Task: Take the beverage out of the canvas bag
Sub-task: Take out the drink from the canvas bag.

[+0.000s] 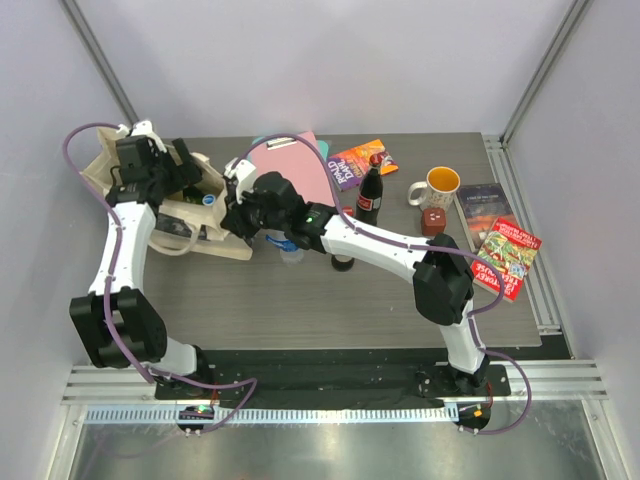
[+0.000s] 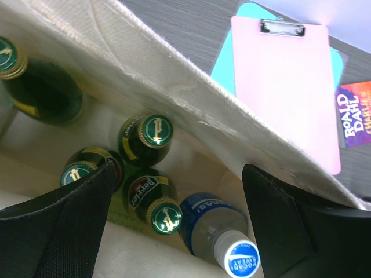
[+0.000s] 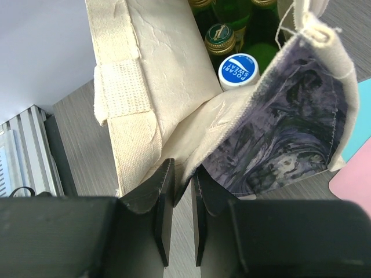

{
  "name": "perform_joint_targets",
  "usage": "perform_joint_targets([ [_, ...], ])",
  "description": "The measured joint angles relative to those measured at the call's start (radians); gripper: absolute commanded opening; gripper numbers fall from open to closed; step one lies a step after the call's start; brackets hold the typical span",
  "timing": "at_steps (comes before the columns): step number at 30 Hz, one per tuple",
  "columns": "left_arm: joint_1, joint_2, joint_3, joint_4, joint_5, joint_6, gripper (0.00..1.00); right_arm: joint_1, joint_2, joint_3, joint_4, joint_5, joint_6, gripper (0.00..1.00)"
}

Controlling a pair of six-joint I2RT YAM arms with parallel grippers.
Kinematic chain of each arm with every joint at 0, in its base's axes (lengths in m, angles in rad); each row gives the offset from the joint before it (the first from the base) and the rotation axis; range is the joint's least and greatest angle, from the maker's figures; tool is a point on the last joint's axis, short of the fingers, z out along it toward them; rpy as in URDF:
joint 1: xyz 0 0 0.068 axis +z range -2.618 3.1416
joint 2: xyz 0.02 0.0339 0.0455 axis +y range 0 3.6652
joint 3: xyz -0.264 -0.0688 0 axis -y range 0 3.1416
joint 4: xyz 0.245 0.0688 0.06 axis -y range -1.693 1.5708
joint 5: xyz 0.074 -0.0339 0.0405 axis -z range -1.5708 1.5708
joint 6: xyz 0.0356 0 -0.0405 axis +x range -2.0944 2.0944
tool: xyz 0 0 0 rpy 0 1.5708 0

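The canvas bag (image 1: 195, 215) stands at the table's left, cream cloth with a dark print (image 3: 284, 133) on its side. Inside it stand several green Perrier bottles (image 2: 152, 134) and a clear Pocari Sweat beverage bottle (image 2: 223, 234) with a blue-and-white cap (image 3: 238, 68). My left gripper (image 2: 177, 174) hangs open above the bag's mouth, its fingers (image 2: 58, 226) on either side of the Pocari bottle and one Perrier bottle, touching neither. My right gripper (image 3: 182, 172) is shut on the bag's near rim and holds the mouth open.
A pink clipboard (image 2: 287, 87) and a Roald Dahl book (image 1: 362, 160) lie to the right of the bag. A cola bottle (image 1: 370, 190), a yellow-lined mug (image 1: 437, 185), a small red-brown block (image 1: 432, 222) and two books (image 1: 508, 255) sit to the right.
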Motion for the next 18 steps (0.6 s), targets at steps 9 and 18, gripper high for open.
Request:
perform_joint_targets([
  [9, 0.003, -0.187, -0.072, -0.012, 0.116, -0.047, 0.89, -0.001, 0.0, 0.0, -0.011, -0.034, -0.029, 0.22],
  [18, -0.014, -0.286, -0.151, -0.048, 0.228, -0.108, 0.83, -0.008, 0.0, 0.003, -0.019, -0.073, -0.043, 0.22],
])
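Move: The white-capped Pocari Sweat bottle stands in the canvas bag roughly 5 cm back and 4 cm to the right of the left hand, its middle some 13 cm below. Of the green Perrier bottles, one is level with this hand and about 1 cm left, another roughly 5 cm ahead and 2 cm left, both about 14 cm down. From the right hand, the Pocari bottle lies some 7 cm ahead, 8 cm left and 11 cm below. The Pocari Sweat bottle's cap comes into view between the wide-open fingers as the left hand swings back about 7 cm and right about 6 cm above the bag's mouth, first rising some 5 cm, then starting to sink. Its wrist rolls left side down and turns clockwise, each about 10 degrees, while the right fingers keep the bag's right rim pinched. ##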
